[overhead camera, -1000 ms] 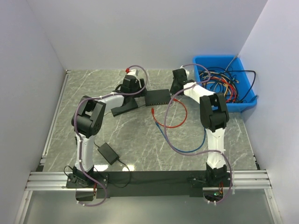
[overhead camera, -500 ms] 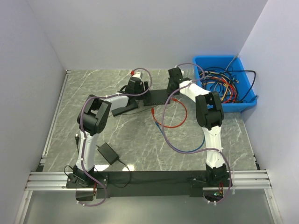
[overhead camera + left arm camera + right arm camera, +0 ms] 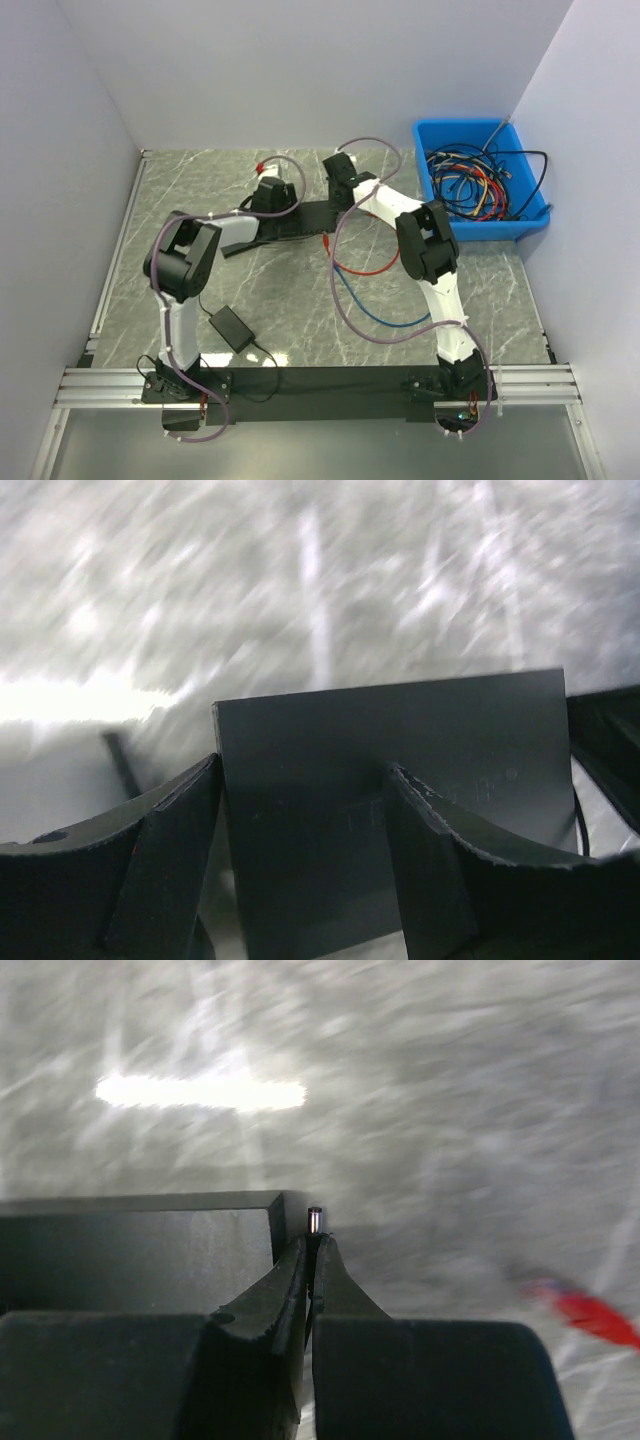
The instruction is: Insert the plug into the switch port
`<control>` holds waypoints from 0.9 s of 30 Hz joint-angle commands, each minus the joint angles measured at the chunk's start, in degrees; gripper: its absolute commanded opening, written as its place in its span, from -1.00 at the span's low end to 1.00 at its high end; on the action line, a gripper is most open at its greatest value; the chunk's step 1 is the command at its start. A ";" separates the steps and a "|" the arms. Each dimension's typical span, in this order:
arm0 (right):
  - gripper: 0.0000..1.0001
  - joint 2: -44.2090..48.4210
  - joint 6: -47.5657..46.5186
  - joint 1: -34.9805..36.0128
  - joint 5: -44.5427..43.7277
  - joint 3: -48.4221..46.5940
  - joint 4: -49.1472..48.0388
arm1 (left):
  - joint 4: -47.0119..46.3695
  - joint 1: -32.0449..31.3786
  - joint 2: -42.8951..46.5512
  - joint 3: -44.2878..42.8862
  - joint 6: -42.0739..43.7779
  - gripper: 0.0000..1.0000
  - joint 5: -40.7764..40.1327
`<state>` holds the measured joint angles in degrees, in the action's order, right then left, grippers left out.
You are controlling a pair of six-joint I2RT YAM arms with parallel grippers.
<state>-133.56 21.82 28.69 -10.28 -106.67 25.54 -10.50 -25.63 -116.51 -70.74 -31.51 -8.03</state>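
Note:
The switch point(image 3: 305, 217) is a flat black box lying at the back middle of the table. My left gripper point(image 3: 272, 200) is over its left end. In the left wrist view the fingers point(image 3: 170, 850) are still open, closing on the switch point(image 3: 400, 730), which stays sharp while the table behind it blurs. My right gripper point(image 3: 342, 185) is at the switch's right end. In the right wrist view the right gripper point(image 3: 310, 1245) is shut on the thin plug point(image 3: 314, 1220). The plug's metal tip pokes out just right of the switch's point(image 3: 140, 1250) corner. No port shows.
A blue bin point(image 3: 492, 229) full of tangled cables stands at the back right. A red cable point(image 3: 370, 267) and a blue cable point(image 3: 375, 318) loop over the middle of the table, with a red connector point(image 3: 590, 1315) beside the right gripper. A black power adapter point(image 3: 232, 327) lies front left.
Both grippers and the switch have shifted left along the back of the table. The red and blue cable loops have stayed about where they were.

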 commanded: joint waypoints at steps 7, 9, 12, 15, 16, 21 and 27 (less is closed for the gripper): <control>-1.00 -2.41 3.05 10.60 7.73 -3.54 -4.36 | 4.70 -2.94 14.53 17.03 -6.72 0.32 -2.16; -1.00 -2.41 2.70 11.39 9.31 -3.63 -5.84 | 5.75 -3.29 17.70 20.63 -8.21 0.32 -2.77; -1.00 -1.88 2.26 12.27 13.26 -2.58 -8.21 | 7.15 -3.90 20.61 24.41 -10.06 0.33 -4.43; -1.00 -0.83 1.12 13.84 15.99 -0.73 -10.41 | 9.00 -4.17 24.21 27.14 -11.38 0.33 -6.11; -1.00 -0.65 0.42 14.20 16.34 -0.29 -10.77 | 9.27 -4.25 25.88 27.93 -12.17 0.33 -6.55; -1.00 3.82 -1.26 15.78 11.96 4.88 -13.75 | 10.33 -4.61 30.98 30.75 -12.97 0.34 -9.98; -1.00 17.78 -1.96 15.87 6.34 19.46 -15.95 | 13.05 -4.87 33.19 31.10 -12.09 0.37 -11.92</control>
<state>-125.38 19.51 41.58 -6.02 -92.79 10.26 3.46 -29.63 -84.71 -39.68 -44.05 -19.25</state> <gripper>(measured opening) 0.026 0.685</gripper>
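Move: The switch lies under the left hand's open fingertips, its middle about 4 cm to the right, 3 cm back and 2 cm lower. The other black box is some 13 cm left of that hand and 6 cm back. From the right hand, holding the plug, the switch's middle is about 9 cm left and 2 cm back, slightly below; one red connector is roughly 4 cm left and 9 cm back, another 10 cm right and 1 cm back. Keeping its open fingers on the switch's left end, the left hand drags that end back towards the robot some 16 cm and 8 cm left, tilting a little further down. The right hand, still pinching the plug, keeps its closed fingers against the right end and pushes left about 12 cm, then draws back, rising slightly; both wrists turn counter-clockwise, roughly 15 degrees. ##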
